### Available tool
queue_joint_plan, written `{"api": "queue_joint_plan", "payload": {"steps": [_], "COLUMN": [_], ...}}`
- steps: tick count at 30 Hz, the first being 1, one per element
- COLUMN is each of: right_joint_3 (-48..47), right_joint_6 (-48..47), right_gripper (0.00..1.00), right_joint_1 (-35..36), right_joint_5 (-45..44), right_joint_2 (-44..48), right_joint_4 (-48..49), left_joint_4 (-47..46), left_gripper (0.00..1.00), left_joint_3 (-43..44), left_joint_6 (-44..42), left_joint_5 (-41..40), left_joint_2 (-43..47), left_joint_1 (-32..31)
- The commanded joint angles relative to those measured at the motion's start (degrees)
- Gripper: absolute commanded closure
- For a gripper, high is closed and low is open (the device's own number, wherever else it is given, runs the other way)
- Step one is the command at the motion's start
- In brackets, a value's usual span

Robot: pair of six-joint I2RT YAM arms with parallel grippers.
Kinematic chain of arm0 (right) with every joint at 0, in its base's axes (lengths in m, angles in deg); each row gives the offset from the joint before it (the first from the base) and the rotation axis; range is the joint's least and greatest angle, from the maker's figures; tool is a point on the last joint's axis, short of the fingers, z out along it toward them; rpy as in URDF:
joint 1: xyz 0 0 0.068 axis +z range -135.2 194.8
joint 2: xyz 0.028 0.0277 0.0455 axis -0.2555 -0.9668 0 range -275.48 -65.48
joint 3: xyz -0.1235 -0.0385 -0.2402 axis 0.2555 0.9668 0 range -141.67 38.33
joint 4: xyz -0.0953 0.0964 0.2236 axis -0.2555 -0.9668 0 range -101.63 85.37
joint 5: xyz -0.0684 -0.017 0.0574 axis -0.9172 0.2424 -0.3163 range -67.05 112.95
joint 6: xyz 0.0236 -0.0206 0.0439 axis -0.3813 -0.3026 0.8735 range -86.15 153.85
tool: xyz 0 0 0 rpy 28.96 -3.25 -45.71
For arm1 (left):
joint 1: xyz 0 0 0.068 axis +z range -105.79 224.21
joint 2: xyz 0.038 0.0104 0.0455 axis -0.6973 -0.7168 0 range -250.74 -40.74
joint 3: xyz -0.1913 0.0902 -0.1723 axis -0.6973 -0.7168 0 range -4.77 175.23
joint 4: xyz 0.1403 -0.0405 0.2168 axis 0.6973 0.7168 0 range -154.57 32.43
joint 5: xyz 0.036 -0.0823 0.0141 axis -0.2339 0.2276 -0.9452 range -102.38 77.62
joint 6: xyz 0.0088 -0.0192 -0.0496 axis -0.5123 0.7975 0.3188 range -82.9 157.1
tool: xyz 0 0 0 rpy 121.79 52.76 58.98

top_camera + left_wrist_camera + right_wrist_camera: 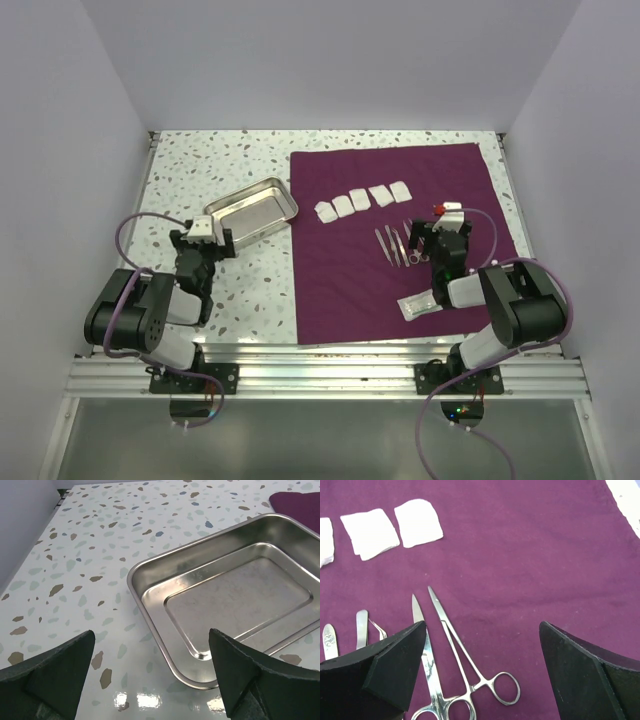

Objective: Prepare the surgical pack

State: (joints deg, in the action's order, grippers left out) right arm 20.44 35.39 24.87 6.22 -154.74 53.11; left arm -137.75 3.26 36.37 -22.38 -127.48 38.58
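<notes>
The purple-maroon drape (pixel 400 190) lies flat on the right of the table. On it are several white gauze squares (pixel 362 201), steel instruments (pixel 394 245) and a clear pouch (pixel 418 304). The empty steel tray (pixel 252 211) sits on the table left of the drape. My left gripper (pixel 204 243) is open and empty just before the tray's near corner (pixel 200 680). My right gripper (pixel 438 232) is open and empty, low over the drape (pixel 530 555) beside forceps (pixel 465 652) and scissors (pixel 427 670); five gauze squares (pixel 417 522) lie beyond.
The speckled table (pixel 200 170) is walled by white panels on three sides. The aluminium rail (pixel 320 375) with both arm bases runs along the near edge. The drape's near edge reaches close to that rail.
</notes>
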Motion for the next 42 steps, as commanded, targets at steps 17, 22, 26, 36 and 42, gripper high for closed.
{"api": "queue_joint_plan", "payload": {"steps": [17, 22, 26, 36, 42], "right_joint_3": [-12.24, -18.15, -18.49, -29.56, -37.21], "right_joint_6": [19.53, 21.04, 23.94, 19.20, 17.27], "right_gripper": [0.01, 0.01, 0.01, 0.20, 0.26], "right_joint_1": [-0.13, -0.22, -0.31, 1.01, 2.85], "right_joint_5": [-8.16, 15.44, 22.87, 29.56, 31.06], "right_joint_2": [31.59, 35.54, 35.04, 23.61, 18.24], "right_joint_4": [-53.29, -69.77, -71.70, -84.27, -92.44], "left_joint_4": [38.62, 61.81, 82.47, 88.02, 98.64], "left_gripper": [0.00, 0.00, 0.00, 0.02, 0.23], "left_joint_3": [8.13, 14.01, 25.06, 32.04, 39.33], "left_joint_6": [18.46, 31.91, 41.25, 33.87, 28.87], "left_joint_5": [-26.04, -25.77, -23.51, 1.47, 2.88], "left_joint_2": [34.86, 45.95, 48.59, 45.62, 31.74], "left_joint_1": [-1.32, -1.40, -1.32, -1.32, -0.70]}}
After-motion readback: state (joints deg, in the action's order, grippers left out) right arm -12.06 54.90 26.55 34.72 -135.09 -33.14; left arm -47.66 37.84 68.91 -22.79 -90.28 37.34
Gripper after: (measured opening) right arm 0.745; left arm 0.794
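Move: The scalpel, leftmost of the instruments, lies about 16 cm to the right hand's left, 1 cm back and 8 cm below. The straight forceps lie 3 cm to the right of the scalpel and level with it; the sterile packet is some 16 cm back and 5 cm left of the hand. For the left hand, the tray's middle is roughly 9 cm ahead, 15 cm right and 7 cm below. Both hands rise backwards, then sink, the right swinging about 10 cm left towards the scalpel, fingers tipping down. ##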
